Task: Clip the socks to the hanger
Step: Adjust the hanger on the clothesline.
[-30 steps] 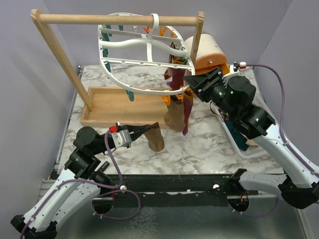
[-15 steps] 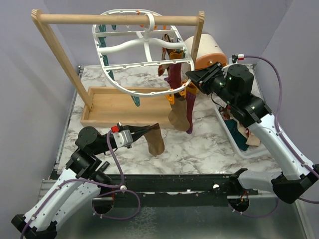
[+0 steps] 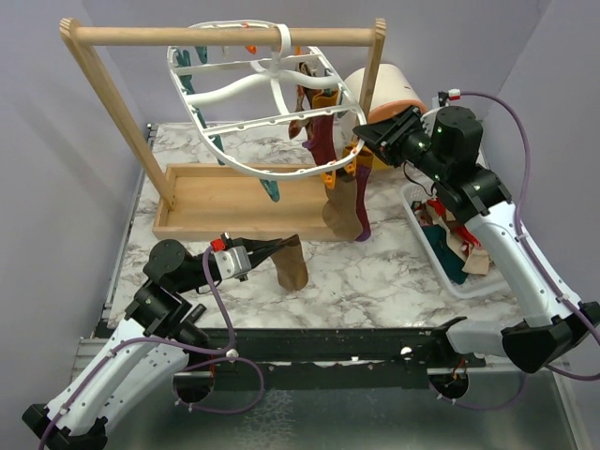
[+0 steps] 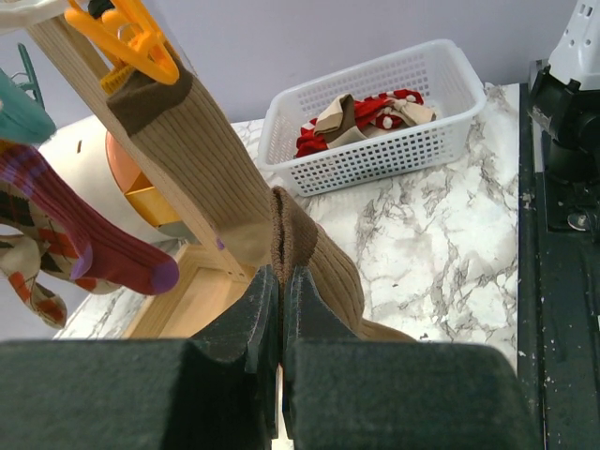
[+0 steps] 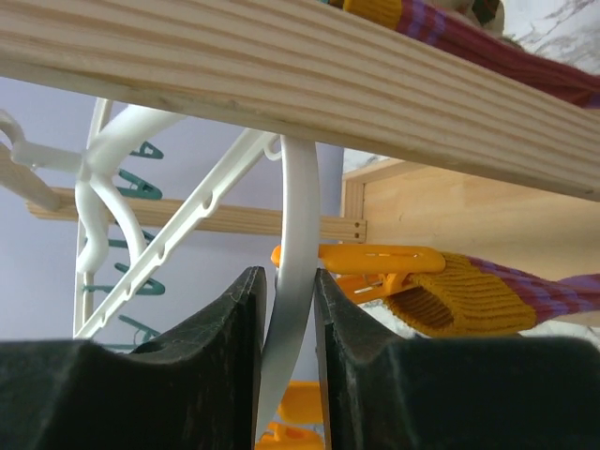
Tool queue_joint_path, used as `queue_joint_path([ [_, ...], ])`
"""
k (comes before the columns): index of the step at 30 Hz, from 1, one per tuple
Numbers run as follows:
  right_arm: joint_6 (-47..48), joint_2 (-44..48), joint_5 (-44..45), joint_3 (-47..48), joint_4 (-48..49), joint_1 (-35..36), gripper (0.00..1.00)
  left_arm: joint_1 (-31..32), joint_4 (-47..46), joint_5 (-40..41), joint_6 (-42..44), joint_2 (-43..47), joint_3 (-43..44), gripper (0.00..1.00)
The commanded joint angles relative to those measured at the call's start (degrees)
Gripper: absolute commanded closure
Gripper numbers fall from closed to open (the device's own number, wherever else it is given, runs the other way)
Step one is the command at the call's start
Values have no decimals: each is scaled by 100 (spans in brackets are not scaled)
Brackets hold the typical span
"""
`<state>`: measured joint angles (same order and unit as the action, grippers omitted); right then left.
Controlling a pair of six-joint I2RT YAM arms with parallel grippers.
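Note:
The white hanger (image 3: 246, 84) hangs tilted from a wooden bar. My right gripper (image 3: 359, 141) is shut on its rim at the right side; in the right wrist view the ring (image 5: 298, 206) runs between the jaws of the right gripper (image 5: 286, 281). A maroon sock (image 3: 323, 141) and a tan-brown sock (image 3: 342, 211) dangle from orange clips (image 4: 131, 33) beside it. Low at the front, my left gripper (image 3: 277, 246) is shut on the cuff of another tan-brown sock (image 3: 292, 267), which hangs above the table. From the left wrist, the left gripper (image 4: 281, 277) pinches that sock (image 4: 328, 272).
The wooden rack's bar (image 3: 225, 37) and its tray (image 3: 234, 202) stand at the back left. A white slatted basket (image 4: 375, 141) with loose socks sits at the right, under my right arm. A rounded tan-and-orange object (image 3: 389, 94) stands behind the rack's right post.
My right gripper has narrowed onto the hanger's rim and moved toward the back. The ring has swung and tilted with it, carrying the clipped socks. The left arm has held still.

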<state>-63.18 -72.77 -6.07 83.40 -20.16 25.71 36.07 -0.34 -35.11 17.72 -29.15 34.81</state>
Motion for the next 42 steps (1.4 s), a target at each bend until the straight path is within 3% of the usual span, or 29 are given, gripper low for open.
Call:
queue_joint_path([
  [1, 471, -38, 256, 500, 22, -247, 69, -2, 25, -48, 92, 45, -13, 100],
  [11, 694, -421, 45, 946, -202, -566, 65, 0, 25, -47, 66, 11, -44, 100],
  [17, 987, -414, 197, 1077, -397, -628, 39, -5, 25, -39, 79, 5, -45, 100],
  [22, 1408, -197, 293, 1170, -695, -629, 30, -6, 23, -26, 109, -38, -17, 100],
  [31, 3485, 903, 656, 1136, -1644, -571, 27, -3, 25, 12, 204, -62, 32, 100],
  [36, 4831, 1380, 446, 970, -2064, -104, 29, -8, 149, 34, 224, -161, 37, 100],
  [42, 5541, 1362, 934, 951, -2408, 643, 29, -4, 133, 143, 231, -429, 100, 100],
])
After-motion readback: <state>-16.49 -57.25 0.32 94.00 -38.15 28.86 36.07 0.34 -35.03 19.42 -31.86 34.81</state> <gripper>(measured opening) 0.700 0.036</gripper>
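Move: The hanger's rim already sits between the right fingertips, with the frame's right post about 5 cm ahead and 3 cm to the right. An orange clip with the purple sock hangs some 2 cm back, 2 cm left and 3 cm below; the brown sock's clip is about 6 cm back and 6 cm left, a little lower. From the left hand, the gripped rim lies roughly 14 cm ahead, 16 cm right and 10 cm higher. The hanger's rim, still between the right fingertips, is worked forward and right past the post side, about 4 cm each way and slightly up. The fingers spread wide and leave the rim, and the hand draws back some 13 cm, also right and up, rolling left side down about 35 degrees and tipping its fingers up some 30. The left hand keeps its pinch on the brown sock. ##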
